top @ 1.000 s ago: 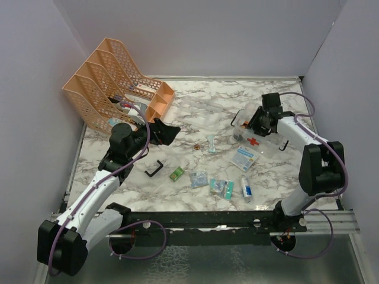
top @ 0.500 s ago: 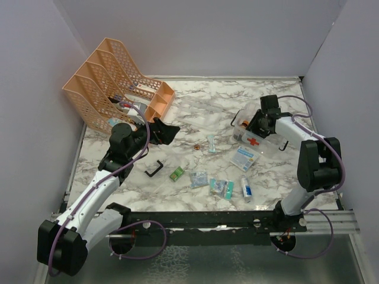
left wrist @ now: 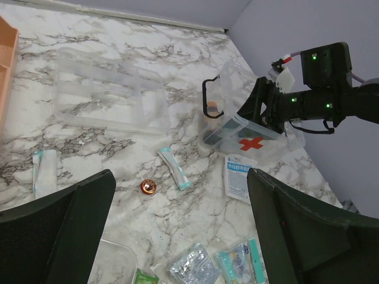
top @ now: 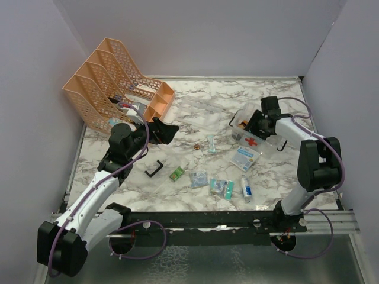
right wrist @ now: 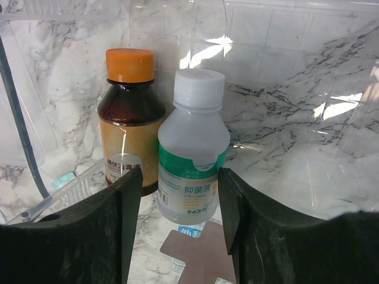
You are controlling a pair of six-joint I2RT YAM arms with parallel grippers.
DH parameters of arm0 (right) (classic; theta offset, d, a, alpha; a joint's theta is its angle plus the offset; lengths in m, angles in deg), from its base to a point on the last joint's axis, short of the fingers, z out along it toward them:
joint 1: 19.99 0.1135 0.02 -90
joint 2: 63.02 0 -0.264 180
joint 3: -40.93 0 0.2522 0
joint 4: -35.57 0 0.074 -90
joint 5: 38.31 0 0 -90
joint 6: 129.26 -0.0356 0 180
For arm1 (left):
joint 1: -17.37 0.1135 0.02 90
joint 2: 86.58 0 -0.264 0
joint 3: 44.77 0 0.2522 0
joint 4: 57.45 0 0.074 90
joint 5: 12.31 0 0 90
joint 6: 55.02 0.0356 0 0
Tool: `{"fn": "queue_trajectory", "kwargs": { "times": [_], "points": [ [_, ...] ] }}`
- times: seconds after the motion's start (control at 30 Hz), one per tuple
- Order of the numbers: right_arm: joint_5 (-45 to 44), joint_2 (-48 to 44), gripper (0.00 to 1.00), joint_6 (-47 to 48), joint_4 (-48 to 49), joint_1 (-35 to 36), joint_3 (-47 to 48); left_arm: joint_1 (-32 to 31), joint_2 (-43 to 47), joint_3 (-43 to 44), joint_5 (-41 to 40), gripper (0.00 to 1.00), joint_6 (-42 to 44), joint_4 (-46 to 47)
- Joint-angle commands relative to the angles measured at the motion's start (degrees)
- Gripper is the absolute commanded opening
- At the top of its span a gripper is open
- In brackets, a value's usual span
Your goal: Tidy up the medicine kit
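The medicine kit (top: 258,144), a clear box with a red cross, lies open at the right of the table; it also shows in the left wrist view (left wrist: 251,144). Inside its clear walls (right wrist: 284,71) stand a brown bottle with an orange cap (right wrist: 127,118) and a white bottle with a green label (right wrist: 192,160). My right gripper (top: 254,124) reaches into the kit. Its fingers (right wrist: 180,177) stand either side of the white bottle with a small gap on each side. My left gripper (top: 163,131) hovers wide open over the table's left-centre with nothing between its fingers (left wrist: 180,177).
Loose on the marble are a teal-tipped sachet (top: 211,142), a blue-white packet (top: 243,158), a copper disc (top: 196,146), a green box (top: 176,174), foil and teal packets (top: 222,188), a vial (top: 246,191) and a black handle (top: 154,168). A clear divider tray (left wrist: 109,97) lies near the peach rack (top: 112,77).
The right gripper's jaws have widened around the white bottle, and its wrist has shifted slightly. The left arm has stayed in place.
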Motion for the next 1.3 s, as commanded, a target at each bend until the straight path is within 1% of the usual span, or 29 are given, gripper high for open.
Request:
{"fn": "queue_trajectory", "kwargs": {
  "times": [0.0, 0.2, 0.33, 0.4, 0.53, 0.67, 0.8, 0.9, 0.97, 1.13, 1.27],
  "points": [
    [3.4, -0.3, 0.54, 0.9, 0.9, -0.1, 0.6, -0.1, 1.4, -0.5, -0.9, 0.97, 0.6, 0.9],
    [2.9, -1.2, 0.52, 1.2, 0.3, -0.1, 0.6, 0.0, 1.7, -0.5, -1.0, 0.96, 0.6, 1.0],
    [-0.4, -3.4, 0.53, 2.4, -1.8, -0.1, 2.4, 0.0, 1.6, -0.5, -0.7, 0.97, 0.5, 1.0],
    [-2.1, -4.7, 0.55, 3.7, -3.2, -0.1, 4.1, -0.1, 1.5, -0.3, -1.5, 0.99, 0.0, 0.3],
    [-4.8, -8.3, 0.57, 6.2, -5.7, -0.1, 6.1, -0.1, 1.4, 0.1, -2.8, 0.99, -0.3, -0.7],
    [-3.9, -13.5, 0.58, 8.9, -6.8, -0.1, 5.0, -0.1, 1.0, 0.4, -1.1, 0.99, 0.2, -0.7],
    [-0.5, -20.3, 0.57, 10.1, -8.8, -0.1, 2.1, -0.1, 0.1, 0.9, 2.1, 0.99, 0.7, -0.5],
    [-0.4, -26.4, 0.56, 9.4, -12.5, -0.1, -1.1, -0.1, -1.4, 1.4, 4.3, 0.98, 0.3, -0.2],
    [-1.3, -30.9, 0.55, 7.3, -15.1, -0.1, -4.0, -0.2, -2.6, 1.9, 5.7, 0.96, -0.2, -0.1],
    [-0.8, -43.6, 0.53, 4.1, -17.1, -0.1, -13.3, -0.2, -5.2, 2.9, 7.7, 0.94, -0.6, -0.1],
    [0.6, -49.7, 0.52, 0.1, -16.4, -0.1, -20.0, -0.3, -5.4, 2.7, 8.0, 0.93, -0.9, 0.0]
  ]
}}
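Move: The blue-and-white tube lies about 25 cm back from the right hand and 2 cm to its left, some 4 cm lower. The square packet is on the way to it, about 12 cm back and 2 cm left. The white bottle with the green band is 2 cm ahead, between the open fingers, and the orange-capped brown bottle some 4 cm ahead and 4 cm left. From the left hand, the tube lies about 15 cm back, 29 cm right and 24 cm down. Its fingers already parted and staying about half open, the right hand lifts nearly straight up out of the red-cross kit box by some 13 cm, leaving the white bottle beside the brown one while the wrist tips the fingers about 15 degrees up and forward. Near the top it swings quickly back some 12 cm over the box's near wall towards the tube, beginning to sink by about 2 cm, while the empty left hand lowers about 3 cm and eases slightly right. ##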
